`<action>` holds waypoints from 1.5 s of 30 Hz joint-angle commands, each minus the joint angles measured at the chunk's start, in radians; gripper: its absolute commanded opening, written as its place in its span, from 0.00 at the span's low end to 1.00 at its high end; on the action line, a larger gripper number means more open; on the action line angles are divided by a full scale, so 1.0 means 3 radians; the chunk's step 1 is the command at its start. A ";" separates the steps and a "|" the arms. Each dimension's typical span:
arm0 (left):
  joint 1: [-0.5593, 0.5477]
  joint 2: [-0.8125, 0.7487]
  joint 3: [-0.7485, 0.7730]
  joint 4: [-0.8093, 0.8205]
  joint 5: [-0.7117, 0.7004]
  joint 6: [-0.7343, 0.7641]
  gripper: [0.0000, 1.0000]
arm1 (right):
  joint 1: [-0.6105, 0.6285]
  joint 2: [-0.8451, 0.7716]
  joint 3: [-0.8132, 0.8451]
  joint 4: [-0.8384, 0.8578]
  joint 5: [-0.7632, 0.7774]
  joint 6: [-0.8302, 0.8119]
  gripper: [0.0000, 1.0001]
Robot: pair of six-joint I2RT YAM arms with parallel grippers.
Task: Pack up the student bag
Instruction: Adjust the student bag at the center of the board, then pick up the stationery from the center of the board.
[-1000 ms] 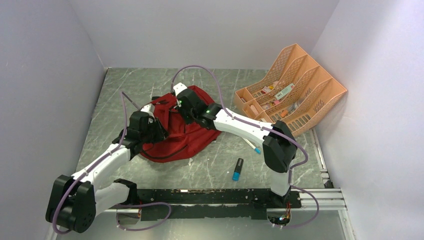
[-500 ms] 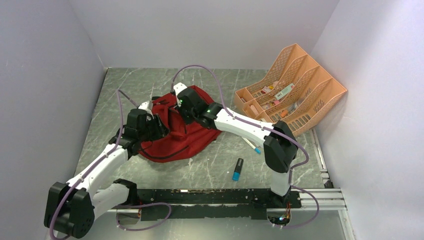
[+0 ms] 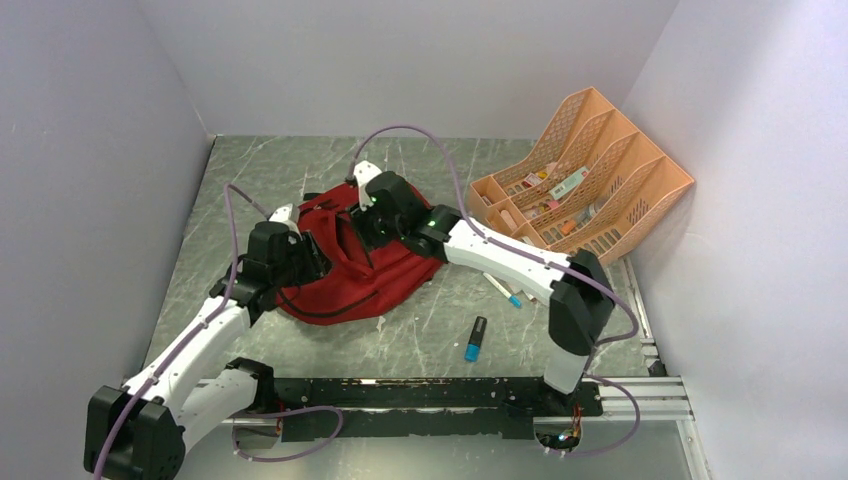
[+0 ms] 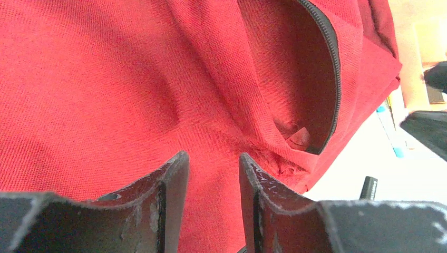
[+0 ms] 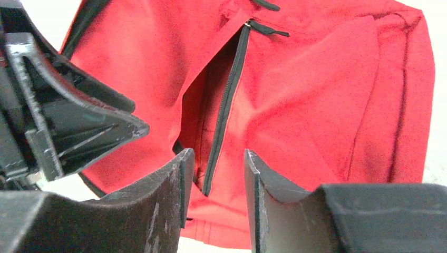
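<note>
The student bag (image 3: 350,275), dark red with black straps and zippers, lies flat left of the table's middle. Its red fabric (image 4: 105,89) fills the left wrist view, with a zippered pocket gaping open (image 4: 311,68). My left gripper (image 3: 320,260) hovers over the bag's left side, open (image 4: 211,163), with only fabric behind the gap. My right gripper (image 3: 363,222) hangs over the bag's far side, open (image 5: 216,158), just above the black zipper (image 5: 227,100) of the open slit. The left gripper's black fingers (image 5: 79,126) show at the left of the right wrist view.
A peach mesh desk organiser (image 3: 600,160) holding small items stands at the back right. A white pen with a blue tip (image 3: 503,290) and a black marker with a blue cap (image 3: 475,338) lie right of the bag. Walls close in on three sides.
The left gripper opened wider; the right went from shut to open and let go of the bag's fabric. The right arm has risen a little; the bag's top has settled.
</note>
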 commanded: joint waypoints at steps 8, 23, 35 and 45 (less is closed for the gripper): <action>-0.0015 -0.0205 0.0141 -0.0058 0.0088 0.0169 0.44 | -0.0009 -0.0645 -0.0645 0.0033 0.0661 0.0540 0.53; -0.0020 -0.0150 0.0326 -0.0108 0.0304 0.0329 0.44 | -0.0009 -0.1516 -0.2007 -0.1630 0.2129 0.3338 0.63; -0.0019 -0.0064 0.0315 -0.0031 0.0383 0.0310 0.44 | -0.0018 -0.1396 -0.2439 -0.1715 0.1545 0.3726 0.66; -0.0020 -0.0067 0.0327 -0.0082 0.0385 0.0317 0.44 | -0.0160 -0.1518 -0.2667 -0.1292 0.1249 0.3549 0.64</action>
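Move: From the right hand, the black highlighter with the blue cap lies about 14 cm back, 25 cm to the right and some 19 cm below. The white marker is around 11 cm farther out than the highlighter and 5 cm to the right of it. The student bag's middle is below this hand, about 4 cm ahead and some 13 cm down. From the left hand, the highlighter is roughly 10 cm back, 30 cm to the right and 11 cm below. Rightwards, back and down after a short lift of about 2 cm, the right hand leaves the bag and sweeps some 26 cm to its right, stopping low over the black highlighter. On the way it turns about 60 degrees clockwise, tips its fingers steeply down and opens them wider. The left hand rises about 3 cm over the bag, fingers still half open. ##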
